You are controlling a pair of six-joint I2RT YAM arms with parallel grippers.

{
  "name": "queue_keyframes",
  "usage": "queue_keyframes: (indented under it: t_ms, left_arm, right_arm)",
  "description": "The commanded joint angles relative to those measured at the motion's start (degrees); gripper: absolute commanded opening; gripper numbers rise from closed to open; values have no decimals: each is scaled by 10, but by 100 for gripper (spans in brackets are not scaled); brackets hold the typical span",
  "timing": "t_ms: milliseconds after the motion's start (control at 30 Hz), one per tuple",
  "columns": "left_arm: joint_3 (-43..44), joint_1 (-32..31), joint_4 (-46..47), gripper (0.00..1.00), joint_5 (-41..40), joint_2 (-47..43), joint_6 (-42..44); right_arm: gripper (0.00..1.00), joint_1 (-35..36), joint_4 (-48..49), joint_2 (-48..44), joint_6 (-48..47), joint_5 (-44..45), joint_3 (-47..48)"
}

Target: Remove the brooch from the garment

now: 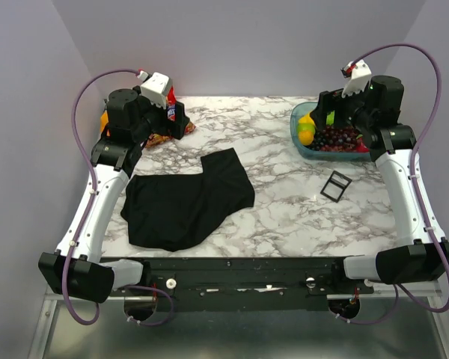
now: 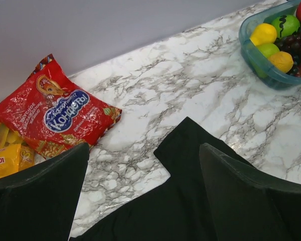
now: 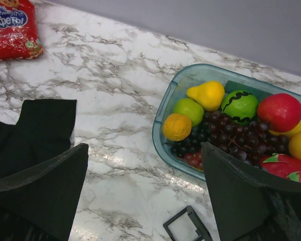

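The garment (image 1: 183, 198), a black T-shirt, lies crumpled on the marble table's left-centre. It also shows in the left wrist view (image 2: 190, 150) and in the right wrist view (image 3: 40, 125). No brooch shows on it in any view. My left gripper (image 1: 181, 120) hangs open and empty at the back left, above the table beyond the garment's upper edge (image 2: 143, 201). My right gripper (image 1: 325, 112) hangs open and empty at the back right, over the table beside the fruit tub (image 3: 145, 196).
A small black square tray (image 1: 335, 185) lies right of the garment and shows in the right wrist view (image 3: 176, 220). A blue-green tub (image 1: 295, 123) of fruit stands back right. A red snack bag (image 2: 55, 115) and yellow packets (image 2: 5, 155) lie back left.
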Motion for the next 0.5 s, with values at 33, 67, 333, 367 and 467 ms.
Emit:
queue_keyframes:
  t_ms: [33,67,333,367,467]
  left_arm:
    - [-5,-2,-23,99,16,-7,27]
    - [-8,-2,-29,99,16,-9,30]
    - [-55,-2,-127,97,58,-44,192]
    - [-65,-2,-160,97,62,-52,213]
    - [-97,-2,-266,97,84,-78,321]
  right_arm:
    - [100,-1,0,2,2,-13,-2]
    - [100,-1,0,2,-1,-13,-3]
    - [100,-1,-36,-51,-201,-216,-73]
    - [100,0,-39,-66,-244,-250,-97]
    - [98,21,-33,-110,-366,-302,-187]
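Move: The black garment lies mostly beneath the left hand, its middle about 9 cm back, 1 cm left and some 32 cm lower; no brooch can be made out on it. The red candy bag lies roughly 21 cm ahead and 9 cm left of that hand. From the right hand the garment's middle is some 34 cm left and 10 cm back; the fruit basket sits about 13 cm ahead and 13 cm right, the small black frame 5 cm back and 10 cm right. Both empty hands set off gently and gather speed towards the black garment, fingers wide open: the left sinks about 6 cm while drawing back some 4 cm over the cloth, rolling its left side up roughly 15 degrees and turning slightly clockwise. The right hand, starting a little later, comes back, down and left by about 4 cm each way, away from the fruit basket, and swings counter-clockwise to point more across towards the cloth, still high above the table and touching nothing. ##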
